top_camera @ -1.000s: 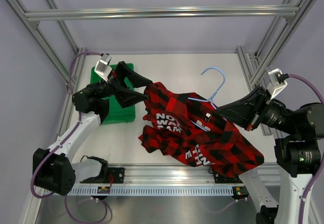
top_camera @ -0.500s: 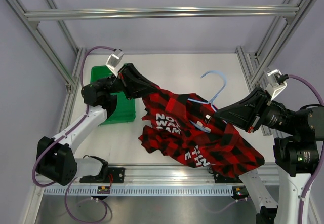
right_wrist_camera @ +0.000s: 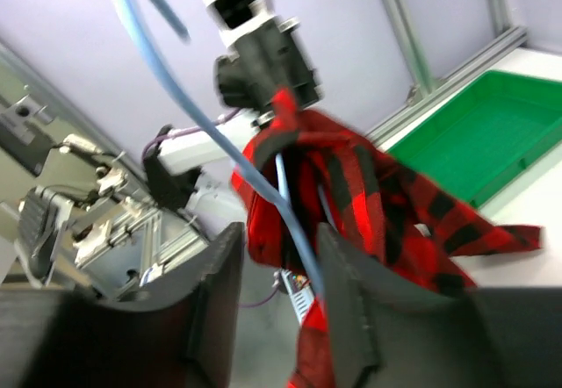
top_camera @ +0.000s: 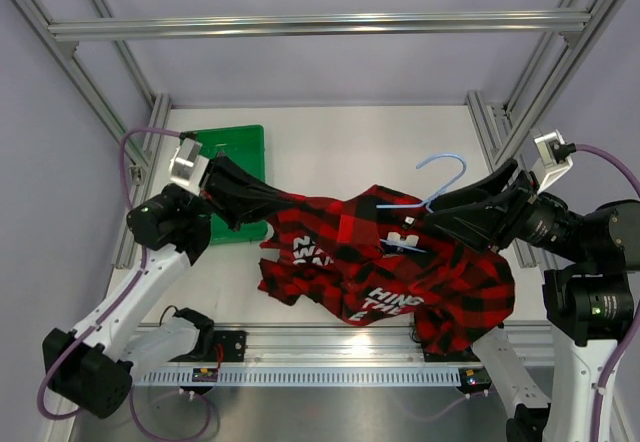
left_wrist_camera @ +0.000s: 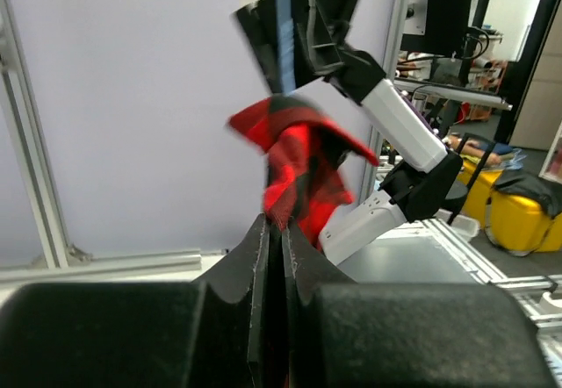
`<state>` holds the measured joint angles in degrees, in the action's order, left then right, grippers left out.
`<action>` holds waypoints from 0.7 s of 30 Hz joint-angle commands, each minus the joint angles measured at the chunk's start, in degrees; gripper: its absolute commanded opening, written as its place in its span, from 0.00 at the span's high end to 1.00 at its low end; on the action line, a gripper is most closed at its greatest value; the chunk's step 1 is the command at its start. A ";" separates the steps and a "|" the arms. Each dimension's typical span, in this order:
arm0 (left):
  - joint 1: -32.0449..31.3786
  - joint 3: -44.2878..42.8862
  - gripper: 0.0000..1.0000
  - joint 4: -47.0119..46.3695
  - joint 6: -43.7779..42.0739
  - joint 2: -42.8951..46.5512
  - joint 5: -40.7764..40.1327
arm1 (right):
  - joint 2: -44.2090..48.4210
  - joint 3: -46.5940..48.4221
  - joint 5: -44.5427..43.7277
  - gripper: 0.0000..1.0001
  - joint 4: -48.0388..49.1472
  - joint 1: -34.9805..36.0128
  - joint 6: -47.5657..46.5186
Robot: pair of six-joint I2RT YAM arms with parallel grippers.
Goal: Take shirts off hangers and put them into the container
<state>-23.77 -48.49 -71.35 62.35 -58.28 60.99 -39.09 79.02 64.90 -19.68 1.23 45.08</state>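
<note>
The red-and-black plaid shirt [top_camera: 380, 262] is held up in the air between my grippers, well above the table, its white lettering facing up. My left gripper [top_camera: 277, 200] is shut on the shirt's left edge; in the left wrist view the cloth [left_wrist_camera: 299, 155] sticks up out of the closed jaws [left_wrist_camera: 274, 227]. The light-blue hanger [top_camera: 445, 155] is still inside the collar, hook up. My right gripper [top_camera: 426, 220] is open at the collar, and the hanger wire [right_wrist_camera: 237, 164] runs loose between its fingers [right_wrist_camera: 279, 261]. The green container [top_camera: 245, 142] sits at the back left, behind the left gripper.
Aluminium frame posts and rails ring the table on the left [top_camera: 140, 177], right [top_camera: 490, 137] and near [top_camera: 330, 340] sides. The right wrist view shows the left arm [right_wrist_camera: 259, 46] beyond the shirt [right_wrist_camera: 369, 195] and the green tray [right_wrist_camera: 474, 133] to the right.
My left gripper closed on the shirt's left edge and pulled it leftward, stretching the cloth. My right gripper opened off the hanger, and the hook tipped to the right.
</note>
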 commanded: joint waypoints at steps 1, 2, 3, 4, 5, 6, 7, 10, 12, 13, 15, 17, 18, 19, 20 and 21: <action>-0.66 0.94 1.00 3.93 -7.58 3.43 -5.62 | -3.79 3.06 -4.25 0.40 -0.97 0.43 -3.06; -0.84 1.64 1.00 6.20 -8.46 4.48 -6.32 | -4.50 4.37 -4.87 0.38 -2.28 0.43 -3.85; -1.27 1.90 1.00 7.27 -10.30 5.01 -6.76 | -5.20 6.56 -5.48 0.37 -2.46 0.44 -4.38; -1.37 2.43 1.00 7.71 -10.92 5.63 -7.37 | -6.51 7.54 -5.66 0.36 -2.55 0.35 -4.47; -1.45 3.04 1.00 8.24 -11.54 6.16 -8.16 | -6.96 8.42 -6.01 0.36 -2.90 0.35 -4.56; -1.72 3.49 1.00 9.38 -12.68 6.60 -9.04 | -7.22 8.86 -6.63 0.35 -2.56 0.43 -4.56; -1.89 3.49 1.00 10.09 -13.38 6.69 -9.40 | -7.23 8.87 -7.07 0.34 -2.21 0.35 -4.82; -2.33 4.45 1.00 9.92 -14.36 6.69 -11.07 | -6.53 8.60 -9.79 0.34 -3.95 0.43 -7.98; -2.60 4.72 1.00 9.57 -14.36 6.60 -12.73 | -6.09 7.91 -13.11 0.33 -8.69 0.35 -11.83; -2.68 4.89 1.00 9.74 -14.45 6.60 -13.52 | -5.30 6.94 -13.83 0.33 -9.23 0.35 -12.38; -2.95 4.72 1.00 10.26 -15.49 6.69 -15.11 | -3.63 3.18 -18.99 0.32 -10.46 0.35 -13.61; -3.04 3.84 1.00 10.79 -15.50 6.34 -15.81 | -1.00 0.01 -21.21 0.29 -8.98 0.35 -13.35; -3.21 3.49 1.00 10.80 -15.50 6.08 -16.60 | -0.29 -2.45 -24.09 0.24 -8.88 0.35 -12.92; -3.30 3.23 1.00 10.80 -15.59 5.99 -16.78 | 0.59 -3.43 -24.38 0.23 -8.71 0.43 -12.74; -3.47 2.18 1.00 11.14 -15.59 5.38 -16.78 | 0.59 -4.22 -24.56 0.23 -8.53 0.43 -12.74; -3.65 1.56 1.00 11.67 -15.85 5.02 -16.61 | 0.68 -4.92 -26.39 0.23 -9.40 0.44 -12.74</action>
<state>-27.00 -43.59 -58.24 48.82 -52.62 50.24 -38.63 75.99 44.47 -28.03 1.39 33.21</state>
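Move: The hanger's neck is almost at the right hand's part-open fingers, about 3 cm ahead and 1 cm to the left, with its hook some 8 cm ahead, 2 cm right and 4 cm higher. The shirt's middle hangs roughly 11 cm back, 8 cm left and 12 cm below that hand. From the left hand, shut on the shirt's other side, the hanger's neck lies about 27 cm to the right, level ahead, some 10 cm higher. Opening wider, the right hand sweeps about 7 cm forward alongside the hanger's hook, sinking late and turning clockwise. ##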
